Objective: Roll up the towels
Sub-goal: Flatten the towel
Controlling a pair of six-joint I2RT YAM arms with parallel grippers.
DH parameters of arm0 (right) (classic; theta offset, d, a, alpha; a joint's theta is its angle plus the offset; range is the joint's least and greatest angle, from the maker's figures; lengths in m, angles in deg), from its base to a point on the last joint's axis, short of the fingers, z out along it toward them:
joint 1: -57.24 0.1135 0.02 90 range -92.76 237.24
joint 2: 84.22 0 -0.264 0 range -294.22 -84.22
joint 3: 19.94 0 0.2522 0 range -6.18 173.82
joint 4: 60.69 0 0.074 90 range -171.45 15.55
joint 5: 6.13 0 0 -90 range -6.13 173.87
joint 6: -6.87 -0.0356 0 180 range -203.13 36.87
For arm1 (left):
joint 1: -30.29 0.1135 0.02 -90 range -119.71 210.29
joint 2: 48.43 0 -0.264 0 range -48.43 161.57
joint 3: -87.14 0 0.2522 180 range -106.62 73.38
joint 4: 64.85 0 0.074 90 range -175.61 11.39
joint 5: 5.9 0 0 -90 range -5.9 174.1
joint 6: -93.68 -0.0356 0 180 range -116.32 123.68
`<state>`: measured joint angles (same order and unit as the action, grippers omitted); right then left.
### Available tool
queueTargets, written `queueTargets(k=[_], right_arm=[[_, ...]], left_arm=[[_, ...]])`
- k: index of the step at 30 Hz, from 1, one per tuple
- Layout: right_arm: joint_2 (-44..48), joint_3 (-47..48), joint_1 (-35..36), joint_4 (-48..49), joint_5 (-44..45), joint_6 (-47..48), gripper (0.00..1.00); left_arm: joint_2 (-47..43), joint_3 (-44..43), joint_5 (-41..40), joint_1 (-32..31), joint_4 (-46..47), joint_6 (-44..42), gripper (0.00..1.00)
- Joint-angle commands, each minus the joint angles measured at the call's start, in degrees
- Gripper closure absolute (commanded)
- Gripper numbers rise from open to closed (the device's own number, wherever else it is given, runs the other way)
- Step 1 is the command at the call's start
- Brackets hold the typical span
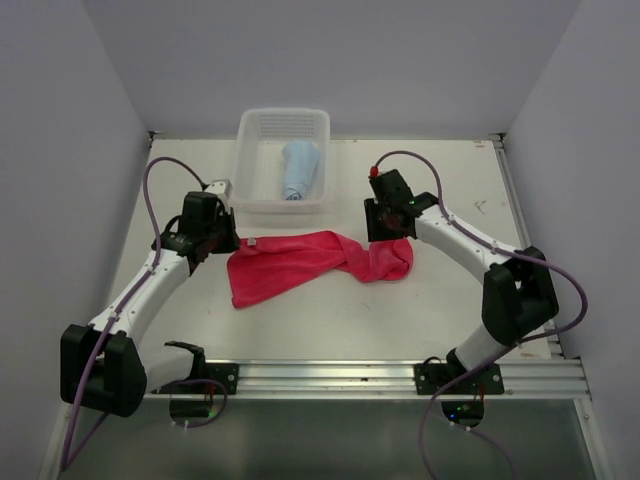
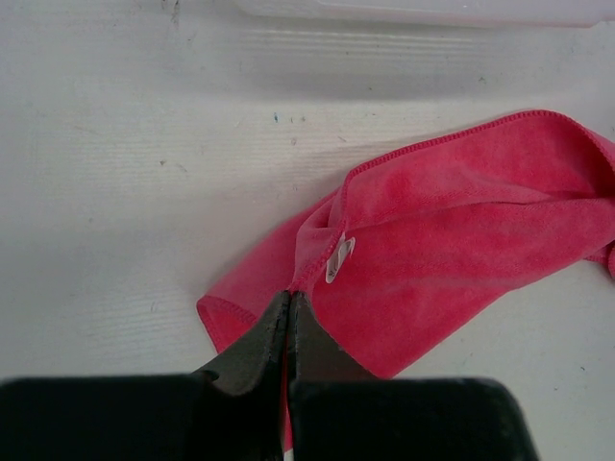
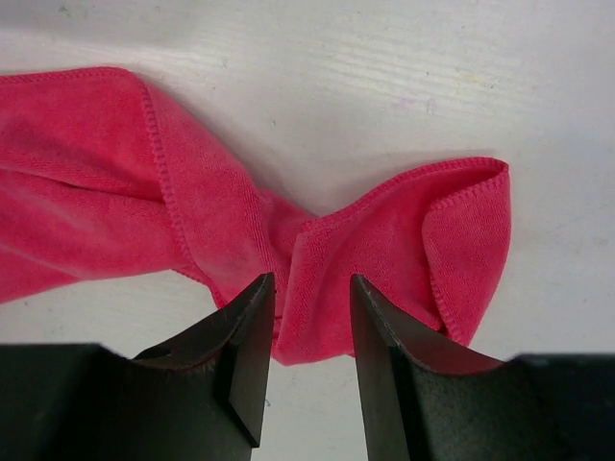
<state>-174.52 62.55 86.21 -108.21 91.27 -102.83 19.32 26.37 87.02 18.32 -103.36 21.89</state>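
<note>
The pink-red towel lies crumpled lengthwise on the white table, twisted near its right end. My left gripper is at its left end, shut on the towel's hemmed edge; a strip of red cloth shows between the closed fingertips. A small white label sits just beyond them. My right gripper hovers over the towel's right end, open, with nothing pinched. The light blue towel lies rolled inside the white mesh basket.
The basket stands at the back centre of the table, just beyond the pink towel; its near wall shows at the top of the left wrist view. Grey walls close in the table on both sides. A metal rail runs along the near edge.
</note>
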Motion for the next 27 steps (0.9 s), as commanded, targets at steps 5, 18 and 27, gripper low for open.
queueTargets(k=[5, 18, 27], right_arm=[[-5.7, 0.2, 0.5, 0.9, -0.9, -1.7, 0.59], [-5.9, -3.5, 0.5, 1.6, -0.6, -2.8, 0.97], [5.0, -13.1, 0.4, 2.2, 5.8, -6.5, 1.00]], left_arm=[[0.1, 0.2, 2.0, 0.5, 3.0, -1.5, 1.00], [-0.1, 0.3, 3.1, 0.5, 3.1, -1.5, 1.00], [-0.3, 0.4, 3.6, 0.5, 3.2, -1.5, 1.00]])
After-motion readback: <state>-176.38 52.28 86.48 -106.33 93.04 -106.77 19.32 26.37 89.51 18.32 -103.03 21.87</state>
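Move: The raised fold in the bunched right part of the red towel lies about 7 cm below the open right gripper and some 2 cm back. The towel's loose right flap is roughly 6 cm right and 3 cm back of that gripper, while the white basket stands about 19 cm ahead and 20 cm to its left. From the left gripper, already holding the towel's left end, the fold is about 28 cm right, level fore-and-aft, 7 cm lower. Lower the right gripper about 7 cm onto the raised fold of the red towel, tipping the fingers some 10 degrees more steeply down and closing them over the last part of the descent to pinch the cloth. Then, with it pinched, draw back and to the right 2 to 3 cm. Keep the left gripper shut on the towel's left end, practically in place. ##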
